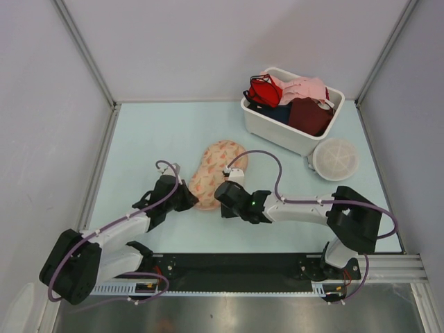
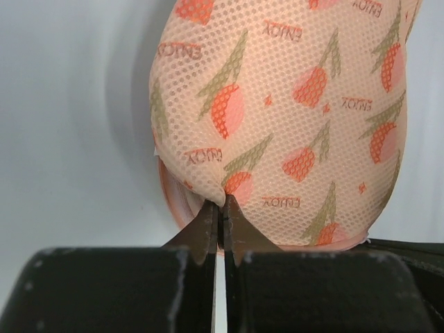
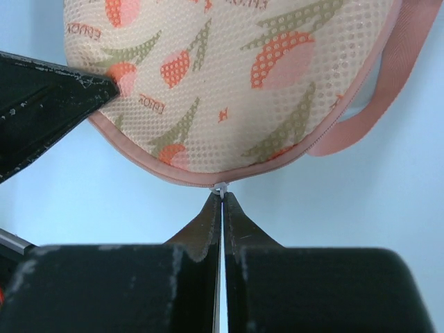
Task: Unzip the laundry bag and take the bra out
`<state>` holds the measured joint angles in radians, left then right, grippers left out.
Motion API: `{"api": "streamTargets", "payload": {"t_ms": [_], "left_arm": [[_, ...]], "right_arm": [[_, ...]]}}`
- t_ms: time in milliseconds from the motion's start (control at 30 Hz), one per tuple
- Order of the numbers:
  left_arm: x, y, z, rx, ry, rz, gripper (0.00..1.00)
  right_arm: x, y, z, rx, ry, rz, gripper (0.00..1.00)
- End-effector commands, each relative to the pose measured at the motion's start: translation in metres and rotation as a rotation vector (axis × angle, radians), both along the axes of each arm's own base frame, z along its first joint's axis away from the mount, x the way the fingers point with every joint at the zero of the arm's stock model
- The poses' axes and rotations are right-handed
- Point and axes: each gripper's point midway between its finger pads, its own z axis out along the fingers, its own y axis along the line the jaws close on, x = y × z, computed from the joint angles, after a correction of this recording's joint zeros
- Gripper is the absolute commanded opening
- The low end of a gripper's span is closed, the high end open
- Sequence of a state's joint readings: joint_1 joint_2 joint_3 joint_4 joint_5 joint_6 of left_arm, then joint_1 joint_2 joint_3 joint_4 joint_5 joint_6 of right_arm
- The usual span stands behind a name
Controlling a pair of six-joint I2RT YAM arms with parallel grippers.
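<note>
The laundry bag [image 1: 217, 172], peach-cream mesh with an orange-red tulip print, lies flat on the table between my two arms. My left gripper [image 1: 193, 198] is at its near left edge, and in the left wrist view the left gripper [image 2: 222, 202] is shut, pinching a small fold of the bag's mesh [image 2: 277, 118]. My right gripper [image 1: 218, 195] is at the near right edge, and the right gripper [image 3: 221, 193] is shut on the small white zipper pull [image 3: 220, 187] at the pink zipper seam. The bra is hidden.
A white bin [image 1: 277, 135] at the back right holds a red garment [image 1: 264, 91], a pale pink one [image 1: 305, 89] and a dark red one. A round white mesh disc [image 1: 335, 159] lies beside it. The bag's pink loop strap [image 3: 388, 90] sticks out. Walls close in three sides.
</note>
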<state>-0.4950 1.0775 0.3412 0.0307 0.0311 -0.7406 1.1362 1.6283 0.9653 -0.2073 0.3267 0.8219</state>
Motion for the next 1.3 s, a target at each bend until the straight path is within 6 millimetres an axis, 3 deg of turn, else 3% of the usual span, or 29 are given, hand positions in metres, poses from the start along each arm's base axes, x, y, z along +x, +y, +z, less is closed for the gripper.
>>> {"api": "streamTargets", "payload": {"t_ms": [0, 67, 100, 233, 333, 367, 433, 533, 833, 1000, 1267], "left_arm": [[0.027, -0.003, 0.026, 0.093, -0.085, -0.06, 0.0], [0.036, 0.002, 0.028, 0.138, -0.097, -0.043, 0.0], [0.042, 0.001, 0.038, 0.142, -0.123, -0.044, 0.0], [0.046, -0.003, 0.053, 0.108, -0.154, -0.037, 0.03], [0.046, -0.005, 0.065, 0.093, -0.18, -0.041, 0.3], [0.046, -0.004, 0.071, 0.083, -0.197, -0.036, 0.53], [0.042, -0.003, 0.074, 0.072, -0.2, -0.033, 0.74], [0.033, 0.003, 0.078, 0.072, -0.203, -0.021, 0.85], [-0.007, 0.033, 0.038, 0.118, -0.09, 0.047, 0.93], [-0.024, 0.026, 0.013, 0.018, -0.038, 0.053, 0.93], [-0.028, 0.015, 0.012, -0.107, -0.036, 0.082, 0.93]], "right_arm": [[0.009, 0.007, 0.04, 0.049, -0.08, -0.051, 0.0], [0.007, 0.003, 0.04, 0.041, -0.077, -0.056, 0.0], [0.007, 0.002, 0.04, 0.045, -0.075, -0.059, 0.0], [0.005, 0.003, 0.041, 0.059, -0.074, -0.049, 0.0], [0.004, 0.005, 0.039, 0.066, -0.078, -0.035, 0.0], [0.001, 0.005, 0.035, 0.067, -0.066, -0.024, 0.0], [0.0, 0.009, 0.034, 0.086, -0.062, -0.014, 0.0], [-0.003, 0.015, 0.034, 0.106, -0.055, 0.015, 0.0], [-0.008, 0.031, 0.027, 0.128, -0.034, 0.077, 0.0], [-0.015, 0.044, 0.019, 0.146, 0.001, 0.126, 0.0], [-0.026, 0.071, 0.012, 0.145, 0.027, 0.214, 0.0]]}}
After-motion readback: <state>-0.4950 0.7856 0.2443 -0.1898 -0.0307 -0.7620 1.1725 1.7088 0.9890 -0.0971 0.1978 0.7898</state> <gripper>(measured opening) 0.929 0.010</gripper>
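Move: The left fingers are shut on the laundry bag's near-left edge, with the bag's middle about 8 cm ahead and 7 cm to their right; the zipper pull is some 8 cm to their right and 1 cm back. The right fingers hold that pull, the bag's middle about 9 cm ahead and 1 cm to the left, slightly below. The pink strap is roughly 7 cm ahead and 5 cm right of the right hand. Left hand rises 7 cm, releasing the bag, then sinks back-left; right draws the held zipper pull 4 cm left. ##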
